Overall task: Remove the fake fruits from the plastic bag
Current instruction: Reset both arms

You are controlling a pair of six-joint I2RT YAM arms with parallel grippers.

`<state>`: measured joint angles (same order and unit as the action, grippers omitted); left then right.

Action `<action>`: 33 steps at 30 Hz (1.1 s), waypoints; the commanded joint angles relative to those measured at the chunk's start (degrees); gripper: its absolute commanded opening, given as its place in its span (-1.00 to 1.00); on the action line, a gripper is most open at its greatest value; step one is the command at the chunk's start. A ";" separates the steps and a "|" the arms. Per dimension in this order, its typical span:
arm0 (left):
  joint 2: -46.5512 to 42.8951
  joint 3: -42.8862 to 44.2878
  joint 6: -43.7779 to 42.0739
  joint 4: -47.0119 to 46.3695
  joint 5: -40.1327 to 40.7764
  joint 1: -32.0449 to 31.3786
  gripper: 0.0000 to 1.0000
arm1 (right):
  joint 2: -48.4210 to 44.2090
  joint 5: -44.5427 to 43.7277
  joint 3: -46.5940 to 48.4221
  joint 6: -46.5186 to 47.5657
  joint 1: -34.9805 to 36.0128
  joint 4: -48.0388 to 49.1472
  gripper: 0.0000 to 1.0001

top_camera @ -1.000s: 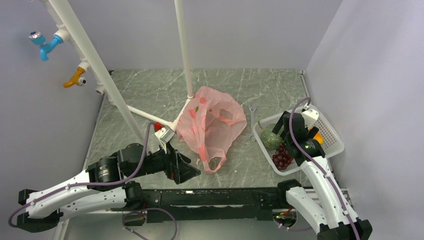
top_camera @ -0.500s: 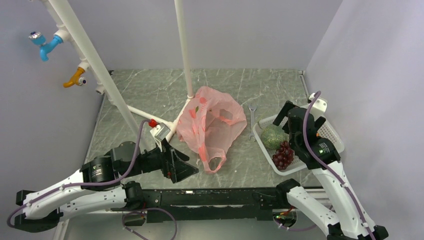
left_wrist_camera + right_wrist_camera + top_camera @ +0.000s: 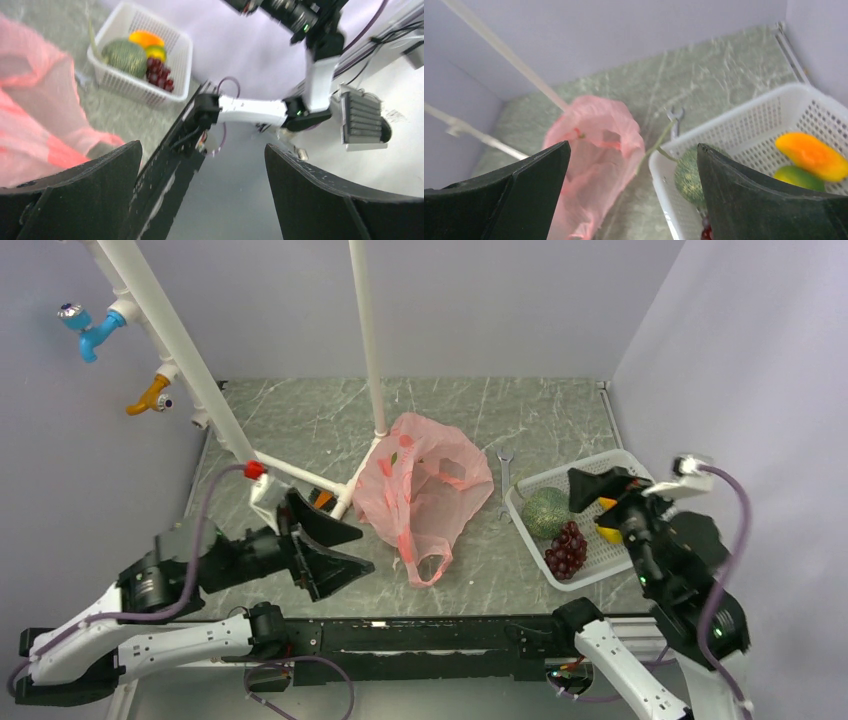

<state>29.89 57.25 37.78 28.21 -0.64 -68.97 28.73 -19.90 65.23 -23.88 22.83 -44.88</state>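
Observation:
The pink plastic bag [image 3: 425, 495] lies crumpled in the middle of the table, its loop handle toward the near edge. It also shows in the wrist views [image 3: 30, 100] [image 3: 589, 150]. The fake fruits sit in the white basket [image 3: 525, 530] on the right: a netted melon [image 3: 545, 512] [image 3: 689, 175], purple grapes [image 3: 565, 550] [image 3: 159, 75], an orange piece [image 3: 809, 155] and a yellow one [image 3: 608, 534]. My left gripper [image 3: 366, 549] [image 3: 202, 150] hangs open, left of the bag, holding nothing. My right gripper [image 3: 588, 512] [image 3: 634, 147] is open and empty above the basket.
A white pipe frame [image 3: 370, 340] stands behind and left of the bag, with a blue tap [image 3: 85, 330] and a yellow tap [image 3: 150, 395] on the left wall. A small wrench [image 3: 504, 475] lies between bag and basket. Grey walls close in on three sides.
The right gripper has risen off the basket. The left gripper has pulled back to the left and lifted. Bag and fruits have not moved.

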 commanded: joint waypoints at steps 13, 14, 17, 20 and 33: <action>13.58 29.42 -21.82 -3.47 -0.65 0.13 0.98 | -1.16 -1.56 14.80 1.49 0.21 -4.31 0.99; 13.58 29.63 -22.08 -3.43 -0.47 0.12 0.98 | -1.20 -1.47 14.90 1.66 0.12 -4.18 0.99; 13.11 29.31 -22.35 -3.74 0.34 0.09 0.98 | -1.11 -1.42 14.90 1.50 0.09 -4.35 0.99; 12.77 28.93 -22.52 -3.51 0.51 0.15 0.98 | -0.84 0.00 14.43 1.29 0.13 -4.14 0.99; 10.86 23.30 -20.95 -4.45 5.74 0.10 0.98 | -0.92 0.27 16.80 4.32 0.09 -3.17 0.99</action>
<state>41.76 82.98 17.67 24.77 3.27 -68.97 29.89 -20.27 82.35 -22.41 22.81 -50.54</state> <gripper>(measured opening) 0.992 0.993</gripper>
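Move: The emptied plastic bag lies about 24 cm ahead of the left hand, 9 cm to its right and 34 cm below it; the pipe joint is some 26 cm ahead and 9 cm left, at table height. From the right hand the basket is about 6 cm ahead, 8 cm right and 32 cm down. Inside it, the melon is 6 cm ahead and 2 cm left of the hand, the mango 7 cm ahead and 10 cm right. The left hand, empty, open and pointing right, climbs briskly some 16 cm away from the plastic bag, rolling roughly 25 degrees about its own pointing line as its fingertips lift a little, then nearly hovers while easing slightly forward. At the same time the right hand, also empty and open, goes on withdrawing from the basket, up about 8 cm and back about half that with a small shift right, its fingertips tilting up around 10 degrees, then stays almost still. ##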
